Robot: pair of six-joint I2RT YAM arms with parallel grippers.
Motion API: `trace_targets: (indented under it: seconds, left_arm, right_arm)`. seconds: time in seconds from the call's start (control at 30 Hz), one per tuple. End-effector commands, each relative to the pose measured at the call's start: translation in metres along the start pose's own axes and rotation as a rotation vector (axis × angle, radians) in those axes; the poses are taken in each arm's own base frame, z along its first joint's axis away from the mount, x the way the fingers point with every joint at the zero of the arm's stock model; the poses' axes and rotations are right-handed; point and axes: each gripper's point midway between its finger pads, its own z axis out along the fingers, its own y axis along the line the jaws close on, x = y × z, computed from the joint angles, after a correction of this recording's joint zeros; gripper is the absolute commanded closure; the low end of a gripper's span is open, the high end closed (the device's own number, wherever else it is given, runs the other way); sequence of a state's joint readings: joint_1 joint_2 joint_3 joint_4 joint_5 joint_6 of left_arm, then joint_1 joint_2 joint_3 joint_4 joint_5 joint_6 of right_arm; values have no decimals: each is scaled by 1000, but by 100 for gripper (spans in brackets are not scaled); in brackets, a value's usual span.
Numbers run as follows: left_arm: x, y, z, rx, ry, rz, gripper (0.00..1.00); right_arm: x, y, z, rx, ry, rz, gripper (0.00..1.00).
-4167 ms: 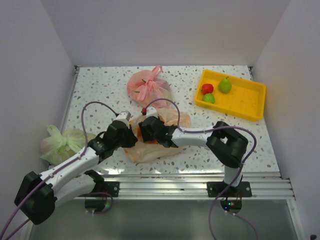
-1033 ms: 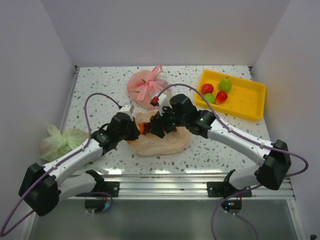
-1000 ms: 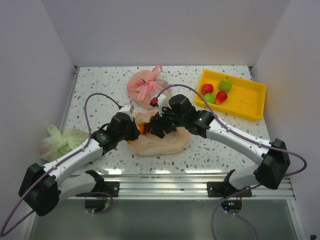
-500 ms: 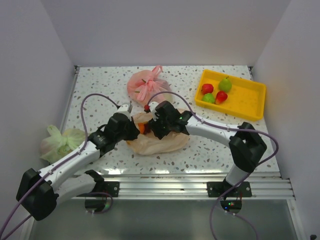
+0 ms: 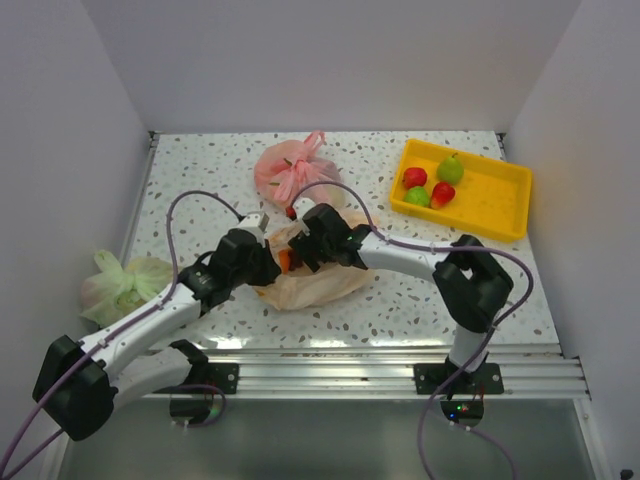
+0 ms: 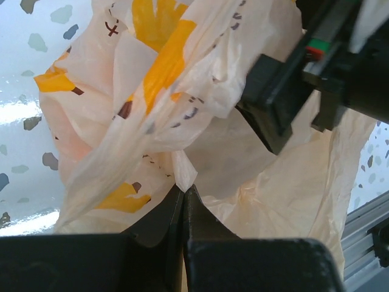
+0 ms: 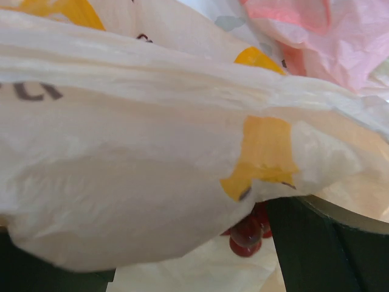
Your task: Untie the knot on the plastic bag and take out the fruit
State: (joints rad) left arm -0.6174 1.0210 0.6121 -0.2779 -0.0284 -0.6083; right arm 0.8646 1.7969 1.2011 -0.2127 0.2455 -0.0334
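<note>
The pale peach-orange plastic bag [image 5: 318,282] lies crumpled in mid-table, its mouth toward the arms. My left gripper [image 5: 270,262] is shut on a fold of its film [image 6: 183,180]. My right gripper [image 5: 308,246] is open and pushed into the bag's mouth, with film draped over it [image 7: 152,182]. Between its wide-apart fingers [image 7: 310,243] lies a bunch of dark red-purple grapes [image 7: 246,234]. An orange [image 5: 285,259] shows between the two grippers. The knot does not show in any view. A red apple [image 5: 414,177], green pear [image 5: 450,169], green apple [image 5: 418,196] and strawberry [image 5: 442,193] lie in the yellow tray [image 5: 495,215].
A knotted pink bag [image 5: 295,172] lies just behind the peach bag, close to my right wrist. A pale green bag [image 5: 125,285] sits at the left edge by the wall. White walls close three sides, and an aluminium rail [image 5: 400,365] runs along the near edge.
My right arm has folded back and its gripper has slid into the bag's mouth, jaws wider apart. The left gripper keeps its hold in the same place.
</note>
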Motion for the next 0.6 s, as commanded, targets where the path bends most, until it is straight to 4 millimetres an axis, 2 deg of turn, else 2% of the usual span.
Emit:
trace_targets:
  seconds: [0.0,0.13,0.23,0.27,0.3,0.37,0.4,0.47,0.5,0.57]
  left_arm:
    - [7,-6,2,42,26,36,96]
    - [11,-4,3,40,38,38,96]
    - [15,-2,5,40,44,36,96]
    - [17,-1,5,37,48,35,96]
    - [17,-1,6,37,48,33,96]
    - [20,1,7,31,53,30,96]
    - [19,2,7,24,49,31,96]
    - [18,3,8,18,44,28,96]
    - [18,4,9,14,43,22,96]
    - [18,3,9,15,44,18,96]
  right_arm:
    - [-2,-5,21,51,-24,-31,10]
    - [10,2,36,21,8,-24,12]
    - [13,7,40,-2,14,-17,20]
    - [13,8,41,-6,16,-15,26]
    - [12,10,39,-16,12,-13,40]
    - [9,13,35,-40,13,-14,58]
    - [8,14,34,-48,13,-14,73]
    - [1,13,25,-57,-8,-6,83]
    - [4,15,22,-67,-6,-5,92]
    - [-2,20,10,-117,-25,-2,96]
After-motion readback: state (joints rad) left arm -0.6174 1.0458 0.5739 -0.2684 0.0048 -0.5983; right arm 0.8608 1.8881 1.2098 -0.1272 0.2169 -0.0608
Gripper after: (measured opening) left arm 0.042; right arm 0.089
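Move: The red grapes in the opened peach bag lie about 2 cm ahead of the right hand's open fingers, neither left nor right, some 4 cm below. From that hand, the pink bag sits roughly 16 cm straight ahead, and the held bag rim about 8 cm back and 6 cm left, slightly higher. From the left hand, the grapes are some 9 cm ahead, 7 cm right and 6 cm down. Right fingers sink about 3 cm towards the grapes, then close; the left, still pinching the rim, lowers 2 cm. ##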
